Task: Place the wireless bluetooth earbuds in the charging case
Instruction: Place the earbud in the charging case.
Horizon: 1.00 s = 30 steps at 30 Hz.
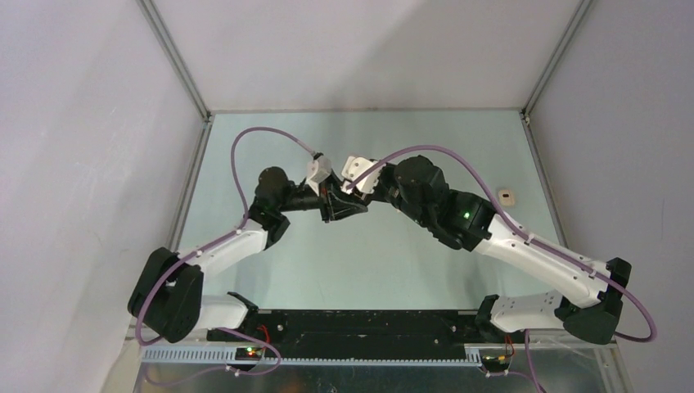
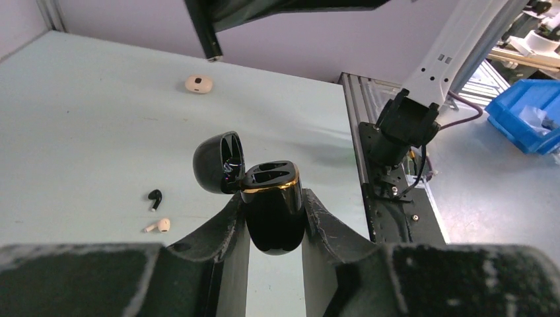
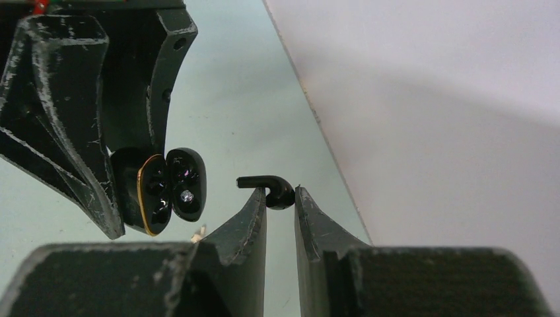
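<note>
My left gripper is shut on a glossy black charging case with a gold rim and holds it above the table. The case's lid is hinged open and both slots look empty. My right gripper is shut on a black earbud, pinched at the fingertips with its stem pointing left toward the case, a short gap away. A second black earbud and an off-white earbud lie on the table below. In the top view the two grippers meet at mid-table.
A small closed off-white case lies on the table farther off; it also shows at the right in the top view. The enclosure walls and metal frame posts ring the pale green table.
</note>
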Tool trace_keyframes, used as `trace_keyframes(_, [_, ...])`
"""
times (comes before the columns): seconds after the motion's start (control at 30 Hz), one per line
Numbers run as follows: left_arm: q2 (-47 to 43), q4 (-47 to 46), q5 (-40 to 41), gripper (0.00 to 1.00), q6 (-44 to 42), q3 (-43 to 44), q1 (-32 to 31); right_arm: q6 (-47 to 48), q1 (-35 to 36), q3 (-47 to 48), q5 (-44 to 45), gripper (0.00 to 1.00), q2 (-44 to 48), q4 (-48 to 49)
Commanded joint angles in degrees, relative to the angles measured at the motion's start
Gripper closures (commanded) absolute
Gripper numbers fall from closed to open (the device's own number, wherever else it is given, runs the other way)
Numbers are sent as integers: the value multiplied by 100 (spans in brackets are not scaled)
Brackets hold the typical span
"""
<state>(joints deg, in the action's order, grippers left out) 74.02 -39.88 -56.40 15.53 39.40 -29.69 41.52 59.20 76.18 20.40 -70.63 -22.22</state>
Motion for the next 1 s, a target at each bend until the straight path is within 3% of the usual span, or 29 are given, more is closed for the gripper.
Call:
trace_keyframes(0.0, [-176,-1270,-300,100,-24,-272,29,-30,128,38,-104,92,88,244])
trace_keyframes(0.3, [-84,-1965,44,100,-75,-549,119,434,698,44,115,93,84,-41])
trace_keyframes(0.47, [72,-3877,36,100,213,-1041,139,504,855,40,333,94,-80,58])
trace_keyframes(0.97, [139,-3732,78,100,243,-1005,139,621,1122,43,653,95,-245,192])
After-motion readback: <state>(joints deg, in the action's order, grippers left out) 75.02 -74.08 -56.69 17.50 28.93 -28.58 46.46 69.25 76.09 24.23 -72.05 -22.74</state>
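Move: The right hand holds a black earbud. From that hand, the open charging case in the left fingers lies some 4 cm back, 3 cm left and 7 cm lower; its raised lid is about 2 cm back, 3 cm left and 5 cm lower. From the left hand, the held earbud is about 4 cm ahead, 4 cm right and 6 cm up. On the table some 21 cm below it, a pale earbud lies about 11 cm ahead and 8 cm right. Back and to its left the right hand travels, about 5 cm and mostly in the first half, turning slightly counter-clockwise to bring the pinched earbud over the case's sockets beside the lid. The left hand keeps the case gripped, drawing about 2 cm back and left, then rising 2 cm while rolling some 20 degrees, its forward side and fingertips going up. ##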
